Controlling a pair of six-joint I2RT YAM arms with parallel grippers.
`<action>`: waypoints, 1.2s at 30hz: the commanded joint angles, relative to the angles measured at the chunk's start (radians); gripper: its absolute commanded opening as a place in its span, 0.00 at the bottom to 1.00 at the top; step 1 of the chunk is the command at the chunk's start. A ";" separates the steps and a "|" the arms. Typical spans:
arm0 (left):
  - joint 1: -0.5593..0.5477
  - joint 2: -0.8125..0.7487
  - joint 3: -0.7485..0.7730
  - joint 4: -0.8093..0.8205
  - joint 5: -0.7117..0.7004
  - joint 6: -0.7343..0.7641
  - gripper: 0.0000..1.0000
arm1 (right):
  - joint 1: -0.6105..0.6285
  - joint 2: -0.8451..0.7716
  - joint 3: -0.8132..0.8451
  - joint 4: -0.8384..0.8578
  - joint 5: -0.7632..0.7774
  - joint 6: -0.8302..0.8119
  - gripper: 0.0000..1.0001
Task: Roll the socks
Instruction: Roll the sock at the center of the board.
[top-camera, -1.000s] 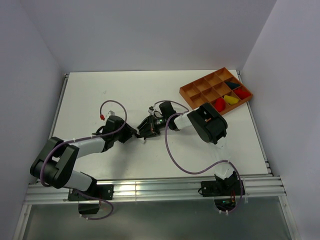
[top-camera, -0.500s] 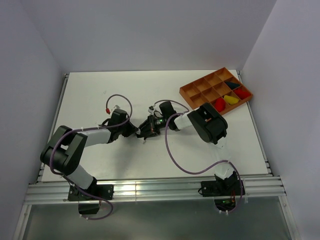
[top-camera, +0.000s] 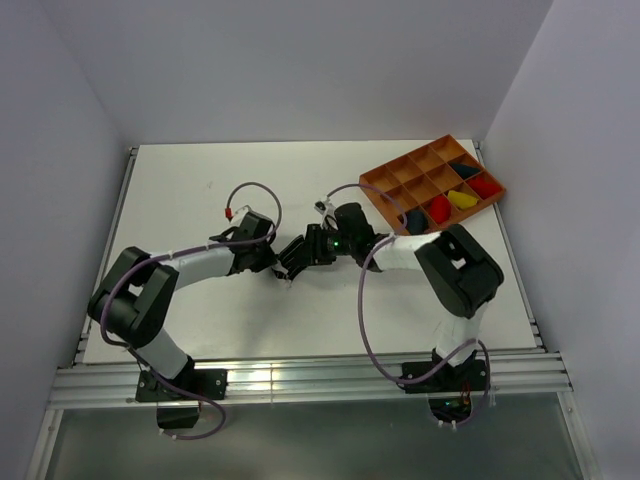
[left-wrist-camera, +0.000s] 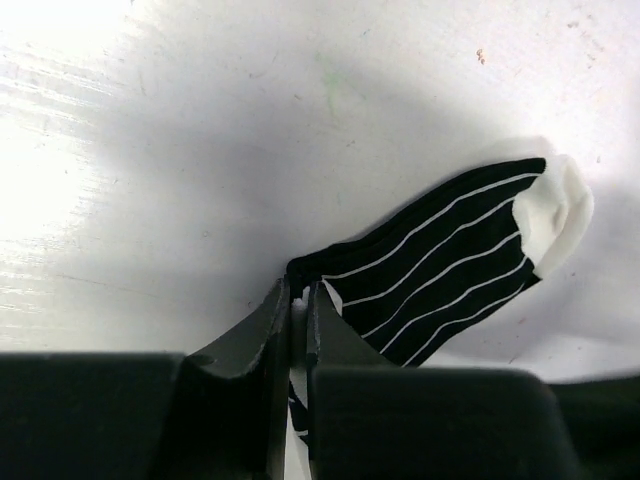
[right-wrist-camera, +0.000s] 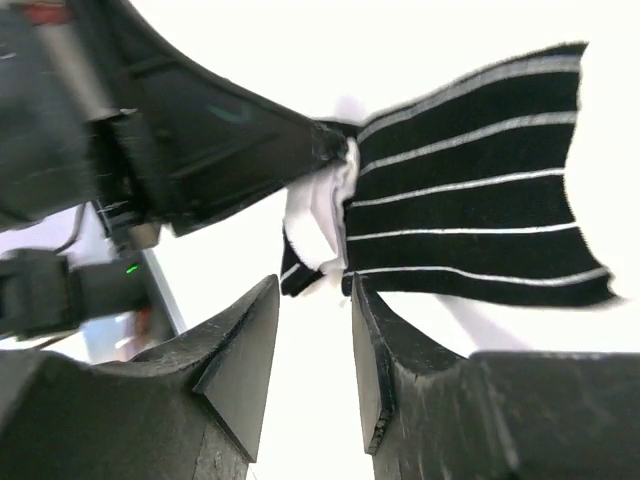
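A black-and-white striped sock (left-wrist-camera: 450, 250) with a white toe (left-wrist-camera: 560, 215) lies on the white table between the two grippers. My left gripper (left-wrist-camera: 298, 300) is shut on the sock's near edge, with fabric pinched between its jaws. From the top it sits at the table's middle (top-camera: 281, 262). My right gripper (right-wrist-camera: 313, 290) stands open just short of the sock (right-wrist-camera: 470, 200), with nothing between its fingers. The left gripper (right-wrist-camera: 250, 140) shows there too, gripping the sock's folded white end. In the top view the sock (top-camera: 296, 257) is mostly hidden by both grippers.
An orange compartment tray (top-camera: 385, 180) stands at the back right. It holds red (top-camera: 440, 208), yellow (top-camera: 461, 199) and dark (top-camera: 464, 170) bundles. Purple cables loop off both arms. White walls enclose the table on three sides.
The left gripper moved right to the sock and shut on its edge. The right gripper opened and let go of it, and its arm swung its elbow to the right.
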 joint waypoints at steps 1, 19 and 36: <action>-0.017 0.027 0.038 -0.144 -0.057 0.042 0.00 | 0.049 -0.121 -0.054 0.078 0.196 -0.129 0.43; -0.030 0.086 0.107 -0.193 -0.028 0.056 0.00 | 0.355 -0.135 -0.071 0.138 0.633 -0.389 0.43; -0.030 0.087 0.116 -0.191 -0.002 0.059 0.00 | 0.362 0.025 0.035 0.009 0.640 -0.415 0.43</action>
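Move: The right hand, its fingers already open and pointing left and down, has the white-and-black folded end of the sock about 4 cm to its left, 4 cm back and 4 cm below. The left fingertips pinching the sock are about 6 cm left, 2 cm back and 4 cm down from it; the striped sock body lies some 3 cm left, 2 cm ahead and 5 cm below. From the left hand, the folded end is about 2 cm back and 2 cm right, at its own height. The right hand lifts about 3 cm clear of the sock body and sweeps back and to the left around it, roughly 5 cm each way, rolling its forward side up some 30 degrees, then sinks about 6 cm while easing a little forward, so that its still-open fingers come down astride the folded end just behind the left fingertips. The left hand stays in place and keeps its pinch on the sock against the board, tilting only some 5 degrees. ##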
